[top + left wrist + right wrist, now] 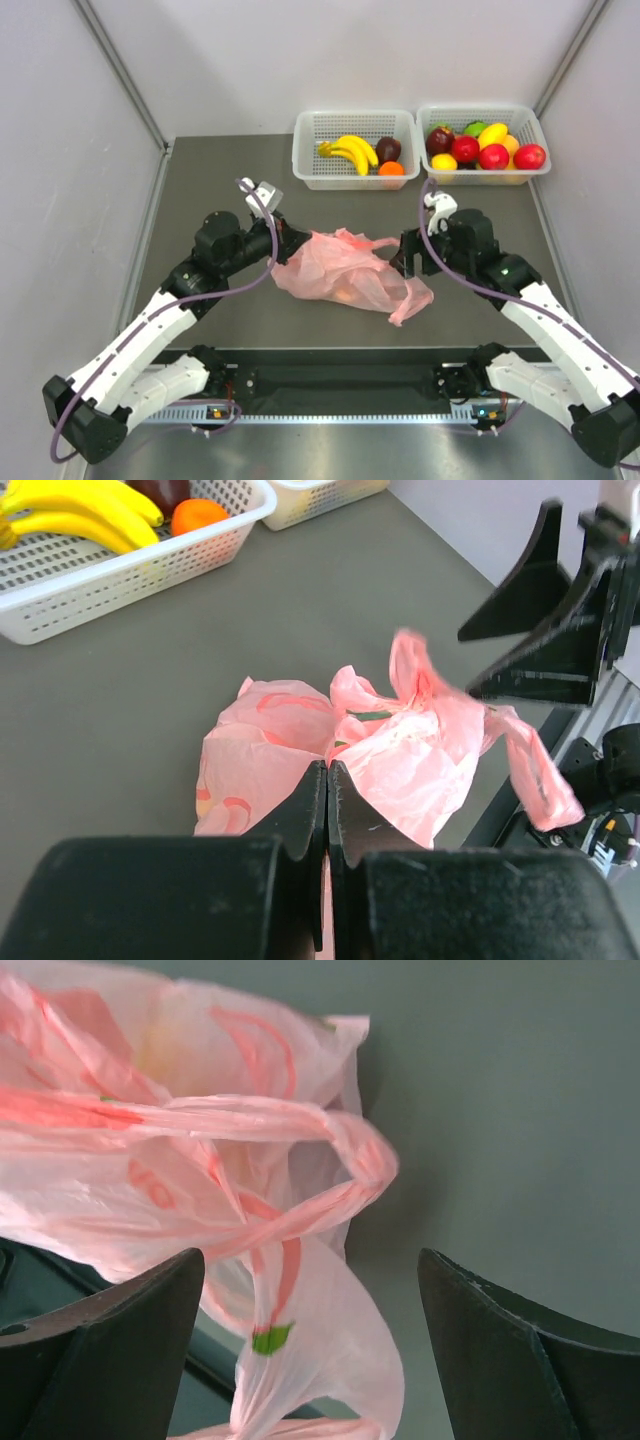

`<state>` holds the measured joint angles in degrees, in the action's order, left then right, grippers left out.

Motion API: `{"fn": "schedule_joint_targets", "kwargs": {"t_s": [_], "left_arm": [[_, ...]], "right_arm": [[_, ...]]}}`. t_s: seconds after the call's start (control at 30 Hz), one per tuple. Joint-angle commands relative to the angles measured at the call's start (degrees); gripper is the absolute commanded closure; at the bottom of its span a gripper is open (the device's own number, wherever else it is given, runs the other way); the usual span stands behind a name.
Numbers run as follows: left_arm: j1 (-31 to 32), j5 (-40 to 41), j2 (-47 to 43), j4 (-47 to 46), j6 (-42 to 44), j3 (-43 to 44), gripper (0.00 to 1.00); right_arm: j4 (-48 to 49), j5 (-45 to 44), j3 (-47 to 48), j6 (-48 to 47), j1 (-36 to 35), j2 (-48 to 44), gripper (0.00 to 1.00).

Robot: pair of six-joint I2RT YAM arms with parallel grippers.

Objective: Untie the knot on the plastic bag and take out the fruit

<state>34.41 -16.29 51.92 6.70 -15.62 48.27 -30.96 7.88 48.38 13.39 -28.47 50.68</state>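
The pink plastic bag [345, 268] lies crumpled in the middle of the table. My left gripper [288, 246] is at its left edge, shut on a fold of the plastic bag [400, 760], with pink film pinched between the fingers. My right gripper [408, 256] stands open at the bag's right side. In the right wrist view a twisted handle loop [350, 1160] and loose film hang between the right gripper's [310, 1256] spread fingers without touching them. I cannot pick out the knot. A faint orange fruit [345, 293] shows through the plastic.
Two white baskets stand at the back. The left basket [305, 165] holds bananas [350, 150], a dark fruit and an orange one. The right basket [530, 125] holds several red, yellow and green fruits. Grey walls close in both sides.
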Motion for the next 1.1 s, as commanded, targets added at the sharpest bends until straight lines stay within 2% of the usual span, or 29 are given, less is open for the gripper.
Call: {"fn": "schedule_joint_targets", "kwargs": {"t_s": [0.0, 0.2, 0.27, 0.33, 0.37, 0.47, 0.5, 0.6, 0.73, 0.77, 0.8, 0.83, 0.87, 0.9, 0.93, 0.97, 1.07], "left_arm": [[-0.14, 3.27, -3.05, -0.29, 0.85, -1.07, 1.00], [-0.14, 6.36, -4.98, 1.92, -1.34, -3.27, 1.00], [-0.14, 6.36, -5.34, 2.00, -2.05, -4.49, 1.00], [-0.14, 5.84, -6.21, 2.09, -2.93, -5.38, 1.00], [-0.14, 4.88, -6.65, 1.92, -3.97, -6.42, 1.00], [-0.14, 1.46, -9.02, 1.30, -6.34, -8.45, 1.00], [-0.14, 0.05, -10.51, 1.30, -7.14, -9.07, 1.00], [-0.14, -6.08, -13.67, 0.78, -10.39, -11.70, 1.00], [-0.05, -15.59, -17.46, -2.74, -17.76, -16.97, 1.00], [-0.05, -16.57, -17.99, -2.66, -18.39, -17.50, 0.94], [-0.14, -17.10, -19.13, -1.70, -18.92, -17.77, 0.82], [-0.05, -15.80, -19.66, -0.21, -19.10, -17.60, 0.63], [-0.05, -14.31, -20.80, 4.68, -18.66, -17.08, 0.32], [-0.05, -11.51, -21.50, 7.68, -18.31, -16.29, 0.15], [-0.05, -4.08, -22.21, 10.85, -17.96, -13.58, 0.02], [-0.05, 0.08, -23.78, 16.19, -17.44, -12.16, 0.01], [-0.05, 10.65, -27.12, 16.52, -15.86, -8.20, 0.01]], "right_arm": [[0.81, 3.90, -1.44, -1.17, -2.90, -1.54, 0.13], [1.96, 1.62, -4.26, 1.72, -8.00, -1.90, 0.12], [2.83, 0.30, -4.96, 2.60, -9.66, -0.06, 0.14], [2.84, -5.13, -5.31, 4.18, -10.90, 2.65, 0.21], [2.40, -7.24, -4.88, 4.80, -11.60, 3.63, 0.25], [1.26, -16.91, -3.65, 8.22, -12.48, 7.24, 0.55], [1.08, -19.89, -3.56, 8.76, -12.66, 7.77, 0.74], [3.27, -20.71, -4.69, 9.11, -13.72, 6.64, 1.00], [6.52, -19.39, -8.11, 8.85, -14.07, 1.02, 1.00], [7.22, -19.13, -8.56, 8.85, -14.07, 0.22, 1.00], [7.93, -18.78, -8.83, 8.94, -14.07, -1.00, 1.00], [8.02, -18.60, -9.00, 8.68, -14.07, -1.28, 1.00], [8.11, -18.34, -9.09, 8.24, -14.07, -1.45, 1.00], [8.11, -17.73, -9.09, 7.89, -14.07, -1.46, 1.00], [8.20, -17.46, -9.09, 7.80, -14.07, -1.37, 1.00], [8.28, -17.20, -9.27, 7.36, -14.07, -1.11, 1.00], [9.60, -15.10, -10.15, 6.39, -14.16, -1.10, 1.00]]}}
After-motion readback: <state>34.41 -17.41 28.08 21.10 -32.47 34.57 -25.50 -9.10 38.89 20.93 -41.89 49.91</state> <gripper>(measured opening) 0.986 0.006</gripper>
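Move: The bag's twisted handle lies about 2 cm back of the open right hand, 2 cm to its left and 6 cm below. The bag's body is some 11 cm left of that hand, 2 cm back and 9 cm down; the banana basket about 22 cm ahead, 9 cm left, 13 cm lower. From the left hand, already gripping the bag's left end, the handle lies roughly 18 cm right, 5 cm back, 10 cm lower. Right sinks about 5 cm, pinching the handle; left draws back and down some 10 cm, releasing the bag. ##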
